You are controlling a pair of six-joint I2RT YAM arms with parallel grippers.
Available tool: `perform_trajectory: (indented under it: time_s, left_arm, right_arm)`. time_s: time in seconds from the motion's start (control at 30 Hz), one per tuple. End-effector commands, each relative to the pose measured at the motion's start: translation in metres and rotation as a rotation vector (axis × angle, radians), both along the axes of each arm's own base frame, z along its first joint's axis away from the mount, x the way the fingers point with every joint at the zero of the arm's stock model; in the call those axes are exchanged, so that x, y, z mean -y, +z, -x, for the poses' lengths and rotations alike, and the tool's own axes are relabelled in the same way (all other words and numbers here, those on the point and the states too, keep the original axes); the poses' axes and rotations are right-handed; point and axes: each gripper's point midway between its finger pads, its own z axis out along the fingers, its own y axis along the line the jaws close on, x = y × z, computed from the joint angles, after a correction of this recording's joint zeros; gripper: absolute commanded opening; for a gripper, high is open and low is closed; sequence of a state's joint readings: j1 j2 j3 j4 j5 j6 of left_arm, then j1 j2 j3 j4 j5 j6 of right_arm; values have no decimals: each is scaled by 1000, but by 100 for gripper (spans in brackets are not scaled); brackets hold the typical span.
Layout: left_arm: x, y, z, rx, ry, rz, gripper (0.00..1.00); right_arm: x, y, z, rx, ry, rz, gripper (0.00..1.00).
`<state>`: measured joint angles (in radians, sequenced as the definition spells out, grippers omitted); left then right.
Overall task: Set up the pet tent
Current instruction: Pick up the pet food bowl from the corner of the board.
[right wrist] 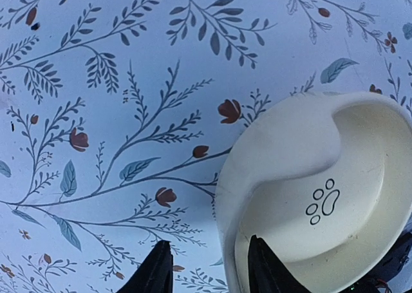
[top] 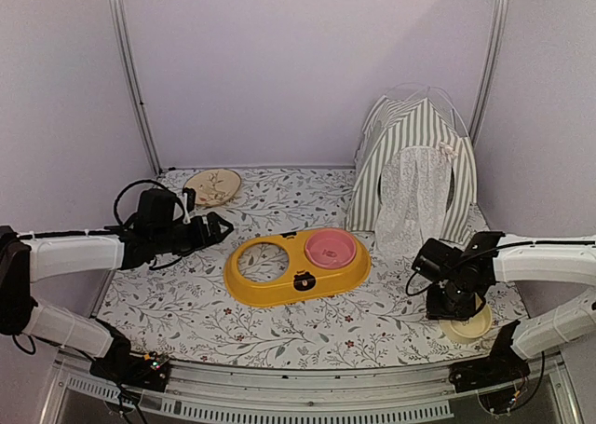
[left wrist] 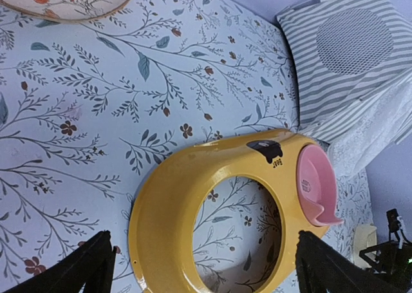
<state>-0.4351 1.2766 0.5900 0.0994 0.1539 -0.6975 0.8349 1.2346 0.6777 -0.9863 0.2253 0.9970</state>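
Observation:
The pet tent [top: 414, 163], green-and-white striped with a white mesh door flap, stands upright at the back right of the table. The left wrist view shows its striped side and round mesh window [left wrist: 347, 61]. My left gripper [top: 219, 228] is open and hovers left of the yellow feeder, far from the tent; in its own view its jaws [left wrist: 203, 238] frame the feeder's empty hole. My right gripper [top: 456, 303] is low at the front right, in front of the tent. Its jaws [right wrist: 209, 243] straddle the rim of a cream bowl [right wrist: 322, 177], still apart from it on the outer side.
A yellow double feeder [top: 279, 280] lies mid-table with a pink bowl [top: 331, 247] in its right hole and its left hole empty. A floral plate [top: 212, 186] sits at the back left. The cream paw-print bowl [top: 470, 326] rests near the front right edge.

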Motion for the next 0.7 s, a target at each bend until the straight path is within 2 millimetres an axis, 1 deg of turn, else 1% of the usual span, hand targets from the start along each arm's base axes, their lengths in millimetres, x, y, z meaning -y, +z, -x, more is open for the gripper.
perform_trajectory:
  time_s: [0.0, 0.03, 0.07, 0.13, 0.23, 0.3, 0.4, 0.47, 0.53, 0.6, 0.63, 0.67]
  left_arm:
    - [-3, 15, -5, 46, -9, 8, 98]
    - [-5, 16, -5, 48, -7, 7, 98]
    - [-5, 16, -5, 50, -9, 7, 98]
    - [-6, 16, -6, 48, -10, 8, 98]
    - [-6, 16, -7, 47, -14, 11, 98]
    - [-6, 16, -7, 47, -12, 12, 98]
    - [-8, 18, -6, 49, -3, 17, 98]
    - [-9, 18, -5, 49, 0, 16, 98]
    - [-10, 18, -5, 47, 3, 13, 98]
    - [-11, 18, -5, 47, 5, 14, 98]
    - [-12, 19, -4, 47, 8, 14, 98]
    - [-13, 20, -4, 48, 9, 13, 98]
  right_arm:
    - [-24, -19, -2, -15, 12, -116, 39]
    - [-23, -22, -2, -18, 5, -116, 37]
    - [-25, -23, -3, -16, 1, -118, 33]
    - [-30, -20, -9, -3, 13, -126, 26]
    - [-42, -14, -20, 11, 55, -125, 0]
    - [-49, -7, -28, 23, 79, -114, 0]
    - [-66, 12, -43, 60, 129, -93, 0]
    - [-83, 29, -54, 91, 178, -83, 0]
    - [-108, 47, -68, 127, 232, -89, 0]
    - [-141, 67, -84, 167, 299, -107, 0]
    - [-163, 78, -94, 191, 338, -124, 0]
    - [-181, 86, -102, 216, 367, -140, 0]
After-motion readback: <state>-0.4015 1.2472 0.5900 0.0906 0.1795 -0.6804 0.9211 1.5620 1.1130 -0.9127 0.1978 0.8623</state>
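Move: The cream pet food bowl stands with its left rim right under the half-open right fingers, its middle about 6 cm to that hand's right, level with it and some 3 cm lower. The pink bowl, seated in the yellow stand, lies about 23 cm left and 15 cm ahead; the tent's middle is roughly 27 cm ahead and 5 cm left. From the left hand the cream bowl is about 53 cm to the right and 18 cm back, some 11 cm below. The cream bowl's left rim is taken between the right fingers, which sink about 2 cm over it and close to a pinch. Keeping that grip, the right hand then speeds off left, with forward and up mixed in, towards the yellow stand, ending about 12 cm left of its start and turned slightly counter-clockwise. ##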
